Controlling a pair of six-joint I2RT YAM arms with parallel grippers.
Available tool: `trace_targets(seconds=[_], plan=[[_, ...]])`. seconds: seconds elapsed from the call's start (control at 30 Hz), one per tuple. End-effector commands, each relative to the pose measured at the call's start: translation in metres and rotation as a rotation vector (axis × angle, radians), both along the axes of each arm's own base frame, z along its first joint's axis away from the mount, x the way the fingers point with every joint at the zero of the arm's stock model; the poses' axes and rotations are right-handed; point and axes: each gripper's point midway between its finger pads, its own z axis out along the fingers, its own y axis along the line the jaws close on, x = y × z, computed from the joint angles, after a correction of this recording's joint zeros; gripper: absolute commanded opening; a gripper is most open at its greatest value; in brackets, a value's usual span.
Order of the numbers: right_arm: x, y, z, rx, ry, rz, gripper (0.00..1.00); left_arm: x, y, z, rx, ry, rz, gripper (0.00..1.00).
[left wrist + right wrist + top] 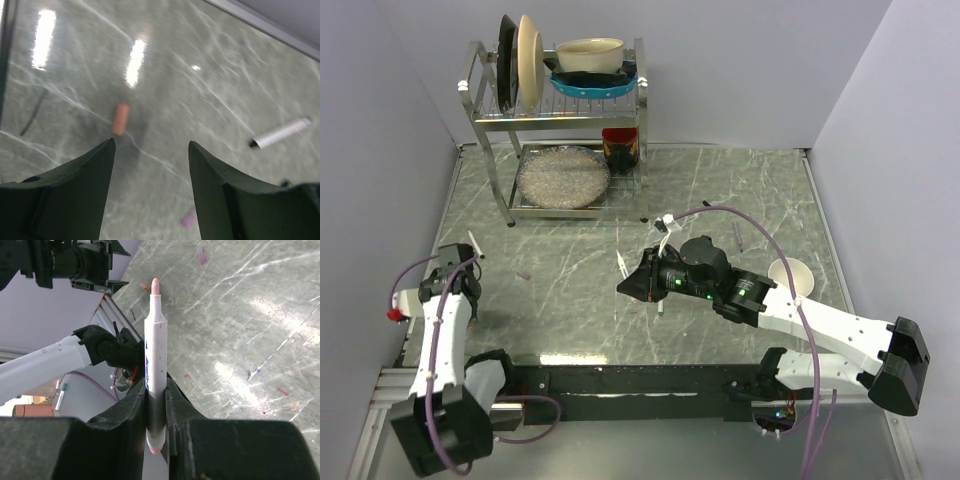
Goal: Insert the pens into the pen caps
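Note:
My right gripper [156, 387] [628, 286] is shut on a white pen [155, 340] with a pink tip. The pen stands up between the jaws, with its red end below them. It points upward. My left gripper [150, 150] [455, 262] hangs open over the table with nothing between its fingers. A red-orange pen cap [120, 119] [144, 287] lies on the table just ahead of the left finger. A second white pen [280, 132] [475, 243] with a black tip lies flat to that gripper's right.
A metal dish rack [560, 130] with plates and bowls stands at the back. A white cup [790, 275] sits by the right arm. Small purple scraps [189, 219] [201, 255] lie on the marble table [570, 300]. A thin dark stick [738, 237] lies behind the right arm.

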Motion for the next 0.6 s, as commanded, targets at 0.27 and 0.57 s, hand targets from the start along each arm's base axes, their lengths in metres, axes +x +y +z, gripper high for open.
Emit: trace_targets(seconds=[0.27,0.57], plan=[[0.001,0.0,0.03,0.059,-0.046,-0.006,0.0,-0.019,0.012,-0.046,-0.094,0.165,0.039,0.63],[0.001,0.0,0.031,0.067,-0.041,-0.007,0.0,-0.009,0.017,-0.071,-0.127,0.173,0.009,0.62]])
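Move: The orange-red pen cap lies on the table about 11 cm below the open left hand, some 3 cm back and 1 cm to the left. A white pen lies about 15 cm ahead and 1 cm right of that hand, a purple cap roughly 8 cm ahead and 12 cm right, both on the same table top. For the right hand, which holds the pink-tipped pen, the orange-red cap is about level, some 37 cm left and 25 cm below. Nothing is touched yet by the left hand: its open fingers go down over the orange-red pen cap, sinking about 6 cm and drifting some 2 cm back and 1 cm left early on. The wrist tilts about 10 degrees so the fingers point more steeply at the table. The right hand stays in place, still gripping the pink-tipped pen. ##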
